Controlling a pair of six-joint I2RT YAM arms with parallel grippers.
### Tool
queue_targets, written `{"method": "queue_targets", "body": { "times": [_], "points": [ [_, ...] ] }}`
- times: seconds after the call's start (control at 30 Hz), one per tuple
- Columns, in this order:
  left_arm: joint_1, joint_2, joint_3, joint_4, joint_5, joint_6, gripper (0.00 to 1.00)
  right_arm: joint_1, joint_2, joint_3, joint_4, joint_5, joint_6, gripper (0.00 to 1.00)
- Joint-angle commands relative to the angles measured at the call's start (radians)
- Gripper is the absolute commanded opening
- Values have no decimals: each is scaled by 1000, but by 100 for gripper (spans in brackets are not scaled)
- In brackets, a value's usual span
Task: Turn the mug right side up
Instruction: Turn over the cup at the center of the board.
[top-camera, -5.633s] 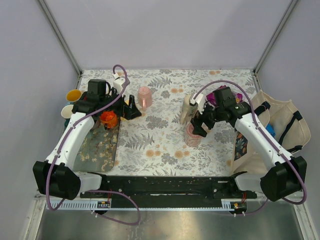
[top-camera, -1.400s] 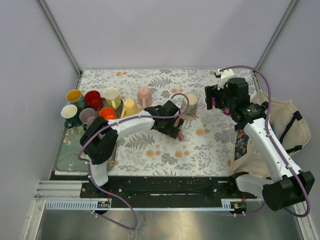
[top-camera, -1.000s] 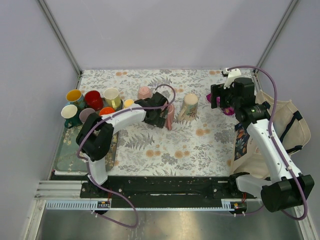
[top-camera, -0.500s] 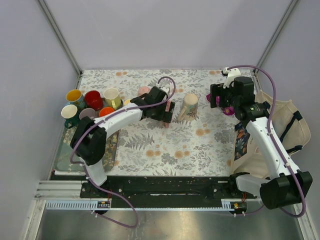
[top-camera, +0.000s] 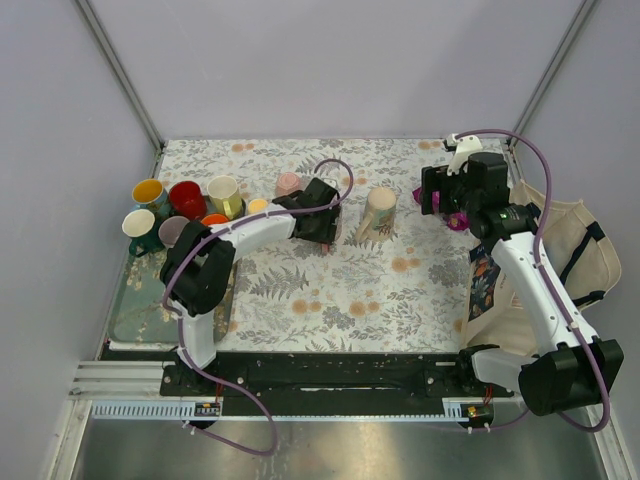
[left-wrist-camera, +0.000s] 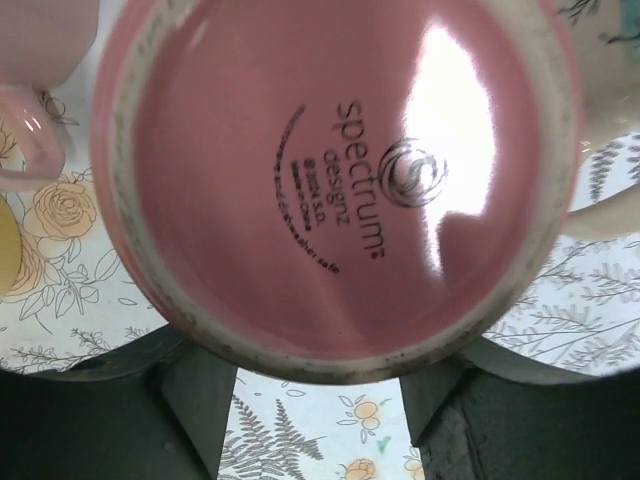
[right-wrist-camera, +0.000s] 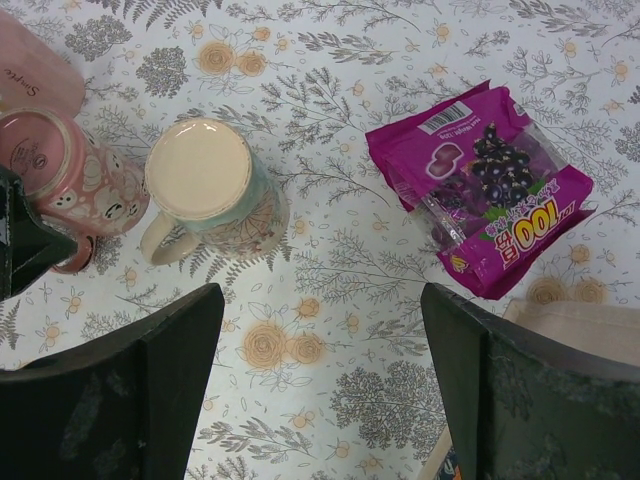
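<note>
My left gripper is closing on a pink patterned mug. In the left wrist view the mug's printed base fills the frame, between my two fingers. In the right wrist view this mug is tilted, base up toward the camera, just left of an upside-down cream mug. In the top view the gripper hides most of it. My right gripper is open and empty above the table; in its own view the gripper is right of the cream mug.
Another pink mug stands upside down behind the left gripper. Several mugs stand at the far end of a tray on the left. A purple snack bag lies at the back right. A tote bag hangs off the right edge.
My left gripper moved down and right to the pink mug, beside the cream mug. In the last half second it was still moving. The right arm moved up and back, then stayed nearly still.
</note>
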Motion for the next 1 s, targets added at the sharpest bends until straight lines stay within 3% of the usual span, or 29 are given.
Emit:
{"method": "queue_targets", "body": {
  "times": [0.0,0.13,0.23,0.33,0.5,0.67,0.97],
  "points": [
    [5,-39,-48,69,-58,69,61,-9,0,19,46,-18,8,89],
    [20,-74,-125,164,-4,152,51,-9,10,27,48,-30,11,89],
    [22,-91,-188,249,25,207,50,-9,10,30,49,-33,14,89],
    [31,-94,-203,287,88,246,35,-9,4,28,49,-40,8,88],
    [37,-139,-246,338,132,286,19,-11,5,14,48,-75,-11,87],
    [62,-225,-295,369,299,341,1,-9,13,14,41,-150,-41,86],
    [138,-349,-291,257,683,419,0,0,22,-5,29,-340,-103,88]
  ]
}}
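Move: The upside-down pink patterned mug stands just in front of the left hand, its middle about 5 cm ahead, 1 cm right and 3 cm below, with the handle facing back between the open fingers. The cream mug is roughly 6 cm ahead and 11 cm right, the light pink mug some 11 cm ahead and 11 cm left, the yellow mug 8 cm ahead and 17 cm left. From the right hand, the patterned mug lies about 24 cm left, 5 cm ahead and 22 cm below. The left fingers pinch the patterned mug's handle after sinking about 3.5 cm and easing left, closing from both sides on the way. Keeping that grip, the hand then rises some 6 cm and draws back a little, turning about 25 degrees clockwise as its left side dips. The open right hand swings about 3 cm left towards the mug. ##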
